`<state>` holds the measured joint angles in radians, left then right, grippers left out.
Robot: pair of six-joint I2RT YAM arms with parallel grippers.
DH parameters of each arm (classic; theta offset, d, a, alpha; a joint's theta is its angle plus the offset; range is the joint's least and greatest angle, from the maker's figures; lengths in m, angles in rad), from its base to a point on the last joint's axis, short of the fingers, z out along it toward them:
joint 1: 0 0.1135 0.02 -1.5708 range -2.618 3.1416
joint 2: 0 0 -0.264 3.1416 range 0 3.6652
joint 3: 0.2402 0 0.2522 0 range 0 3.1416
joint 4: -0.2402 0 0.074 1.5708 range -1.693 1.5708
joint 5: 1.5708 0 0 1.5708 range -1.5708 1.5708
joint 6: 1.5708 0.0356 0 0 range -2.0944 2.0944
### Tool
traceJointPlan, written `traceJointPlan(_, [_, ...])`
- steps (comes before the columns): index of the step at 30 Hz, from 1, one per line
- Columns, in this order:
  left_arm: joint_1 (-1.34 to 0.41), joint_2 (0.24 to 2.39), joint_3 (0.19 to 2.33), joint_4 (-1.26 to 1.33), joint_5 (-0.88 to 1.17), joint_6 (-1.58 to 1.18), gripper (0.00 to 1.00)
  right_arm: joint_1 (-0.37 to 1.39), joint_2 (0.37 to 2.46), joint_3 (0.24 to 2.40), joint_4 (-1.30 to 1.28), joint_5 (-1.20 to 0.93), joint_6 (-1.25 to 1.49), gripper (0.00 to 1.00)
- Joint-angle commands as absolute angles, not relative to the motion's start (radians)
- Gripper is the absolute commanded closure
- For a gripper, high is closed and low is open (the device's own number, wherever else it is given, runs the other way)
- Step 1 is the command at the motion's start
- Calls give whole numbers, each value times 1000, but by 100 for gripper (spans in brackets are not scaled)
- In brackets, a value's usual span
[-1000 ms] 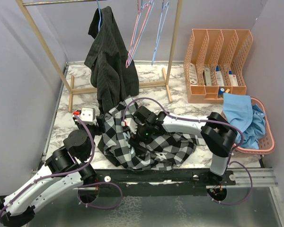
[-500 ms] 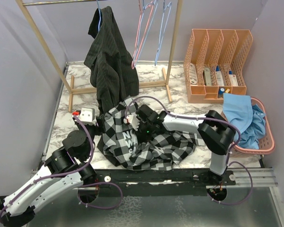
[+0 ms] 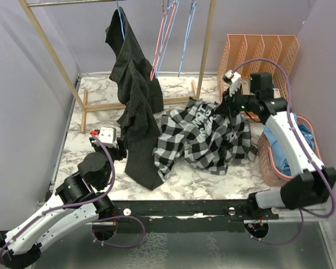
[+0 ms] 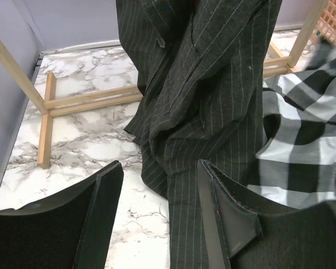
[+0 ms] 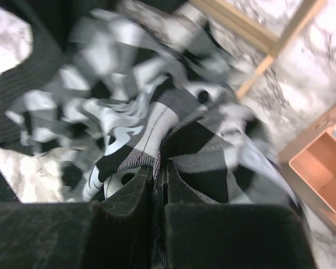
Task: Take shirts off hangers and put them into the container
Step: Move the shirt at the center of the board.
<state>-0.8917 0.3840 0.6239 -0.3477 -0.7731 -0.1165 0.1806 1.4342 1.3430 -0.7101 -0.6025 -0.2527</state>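
My right gripper [image 3: 221, 107] is shut on the black-and-white checked shirt [image 3: 207, 134], holding it up over the table's back right; the rest trails onto the marble. In the right wrist view the fingers [image 5: 140, 188] pinch a fold of the checked shirt [image 5: 204, 162]. The black pinstriped shirt [image 3: 132, 84] hangs from a light blue hanger [image 3: 119, 14], its tail on the table. My left gripper [image 4: 159, 165] stands open and holds nothing, just in front of the pinstriped shirt [image 4: 207, 84]. The salmon container [image 3: 269, 165] at the right holds a light blue shirt [image 3: 309, 136]. Bare pink [image 3: 159, 42] and blue hangers [image 3: 186, 39] hang on the rack.
The wooden rack [image 3: 204, 61] stands across the back, its floor bars [image 4: 84, 100] near my left gripper. A peach file organizer [image 3: 263, 47] sits at the back right, behind my right arm. Grey walls close in on both sides.
My right gripper shut on the checked shirt and carried it from the front middle up to the back right. The pinstriped shirt now hangs longer, and the bare hangers have swung.
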Motion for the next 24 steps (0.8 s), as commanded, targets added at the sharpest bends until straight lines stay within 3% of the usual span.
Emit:
traceJointPlan(1, [-888, 394, 620, -325, -748, -107, 42, 212, 1315, 1353, -834, -747, -291, 99])
traceJointPlan(6, [-888, 384, 620, -327, -746, -107, 41, 211, 1338, 1322, -968, -777, -375, 97])
traceJointPlan(7, [-888, 380, 618, -327, -747, -109, 41, 211, 1353, 1308, -986, -757, -394, 85])
traceJointPlan(8, [-888, 377, 618, -327, -747, -108, 41, 212, 1366, 1292, -1000, -744, -416, 61])
traceJointPlan(10, [-888, 374, 618, -327, -744, -110, 42, 211, 1385, 1257, -1008, -728, -450, 32])
traceJointPlan(11, [-888, 374, 618, -327, -745, -110, 41, 211, 1389, 1228, -989, -714, -455, 11])
traceJointPlan(12, [-888, 374, 619, -327, -745, -109, 41, 211, 1388, 1209, -969, -706, -459, 0])
traceJointPlan(20, [-888, 367, 620, -331, -751, -114, 41, 222, 1441, 1077, -842, -634, -465, 0])
traceJointPlan(24, [-888, 372, 620, -332, -758, -112, 41, 329, 1451, 1003, -741, -560, -430, 0])
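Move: The right hand, high above the table, still grips a fold of the black-and-white checkered shirt. That shirt's bunched middle lies about 18 cm below, some 5 cm back and 6 cm left. The container is roughly 27 cm to this hand's right and 10 cm back; the orange divider tray is 15 cm ahead and 15 cm right. From the left hand, the checkered shirt lies about 34 cm right, 6 cm ahead, 24 cm below. Back and at first upward, the right hand draws off about 5 cm with its fingers still shut, then drops some 15 cm while easing further back over the checkered shirt. Early in the drop the fingers spread wide and let go of the held fold, and the wrist tips the fingers some 20 degrees more steeply down, turning slightly counter-clockwise. ##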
